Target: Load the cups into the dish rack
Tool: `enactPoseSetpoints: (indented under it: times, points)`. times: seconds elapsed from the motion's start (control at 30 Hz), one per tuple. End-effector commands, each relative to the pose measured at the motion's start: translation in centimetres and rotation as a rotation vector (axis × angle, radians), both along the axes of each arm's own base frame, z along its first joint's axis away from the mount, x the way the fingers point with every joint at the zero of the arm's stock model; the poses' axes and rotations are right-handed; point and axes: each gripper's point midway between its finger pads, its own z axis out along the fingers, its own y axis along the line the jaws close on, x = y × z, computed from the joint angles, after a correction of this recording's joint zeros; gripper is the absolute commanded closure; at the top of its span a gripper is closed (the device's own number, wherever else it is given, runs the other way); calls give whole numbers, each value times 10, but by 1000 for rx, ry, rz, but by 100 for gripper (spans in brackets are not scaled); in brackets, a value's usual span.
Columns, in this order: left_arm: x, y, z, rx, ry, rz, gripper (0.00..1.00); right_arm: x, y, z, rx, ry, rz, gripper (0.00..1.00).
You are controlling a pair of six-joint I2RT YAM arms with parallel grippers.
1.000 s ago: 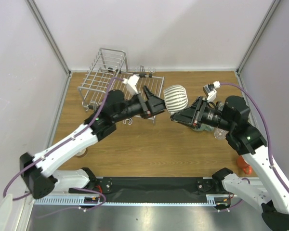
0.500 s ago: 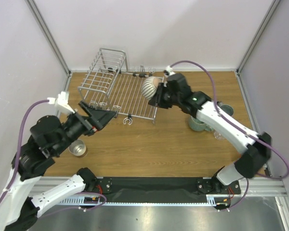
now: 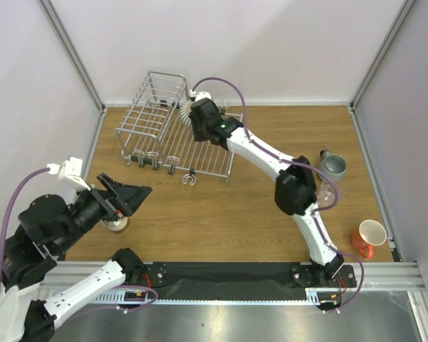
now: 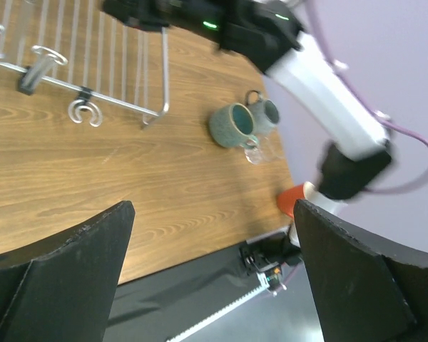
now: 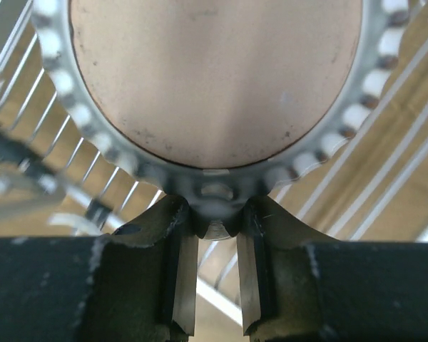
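Note:
My right gripper is shut on the rim of the ribbed grey-white cup, whose peach inside faces the camera. It holds the cup over the wires of the silver dish rack, at the rack's back near the raised slots; in the top view the right gripper partly hides the cup. My left gripper hangs open and empty at the near left, above a grey cup. The left wrist view shows a teal cup, a grey mug and a clear glass on the wood.
An orange-red mug stands near the front right edge, with the grey mug and clear glass behind it. My right arm stretches diagonally across the table, its elbow over the teal cup's spot. Grey walls close in three sides.
My right arm has carried the ribbed cup from mid-table to above the back of the rack. My left arm has pulled back from the rack to the near left and opened wide.

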Motion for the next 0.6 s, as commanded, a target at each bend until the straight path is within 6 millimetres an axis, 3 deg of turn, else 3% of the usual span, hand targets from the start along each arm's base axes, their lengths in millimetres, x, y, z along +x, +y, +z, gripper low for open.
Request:
enactPoseSetpoints:
  times: [0.0, 0.03, 0.27, 0.47, 0.5, 0.53, 0.57]
  points:
    - [-12, -3, 12, -16, -50, -74, 0, 26, 11, 58, 28, -177, -14, 100]
    - [-14, -3, 15, -29, -66, -78, 0, 31, 13, 43, 5, -171, -22, 100]
    - [-25, 15, 19, -75, -90, -35, 0, 43, 12, 20, -41, -173, -34, 100]
    - [-23, 9, 20, -58, -70, -54, 0, 57, 16, 1, -34, -175, -21, 100]
    - [-23, 8, 20, -65, -72, -56, 0, 59, 13, -14, -55, -151, -30, 100]
    - [-22, 6, 17, -63, -68, -59, 0, 64, 13, -4, -35, -166, -50, 100]
    - [-22, 7, 17, -73, -74, -57, 0, 69, 10, -8, -39, -161, -58, 100]
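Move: My right hand already holds the striped cup by its handle, over the far end of the dish rack. The open spot on the flat rack floor where it is headed lies about 9 cm ahead, 4 cm to the left and some 13 cm below. The tall wire tier's middle stands roughly 17 cm to my right hand's left and 2 cm ahead. From my empty left hand that spot is about 43 cm ahead, 11 cm right and 32 cm down. I lower the striped cup with my right hand about 6 cm towards the flat rack floor beside the tall tier, easing some 3.5 cm forward on the way, and roll the wrist about 10 degrees so its left side dips. My fingers keep their pinch on the handle. My left hand, open and empty, backs off a few centimetres, mostly towards its base and slightly up. ##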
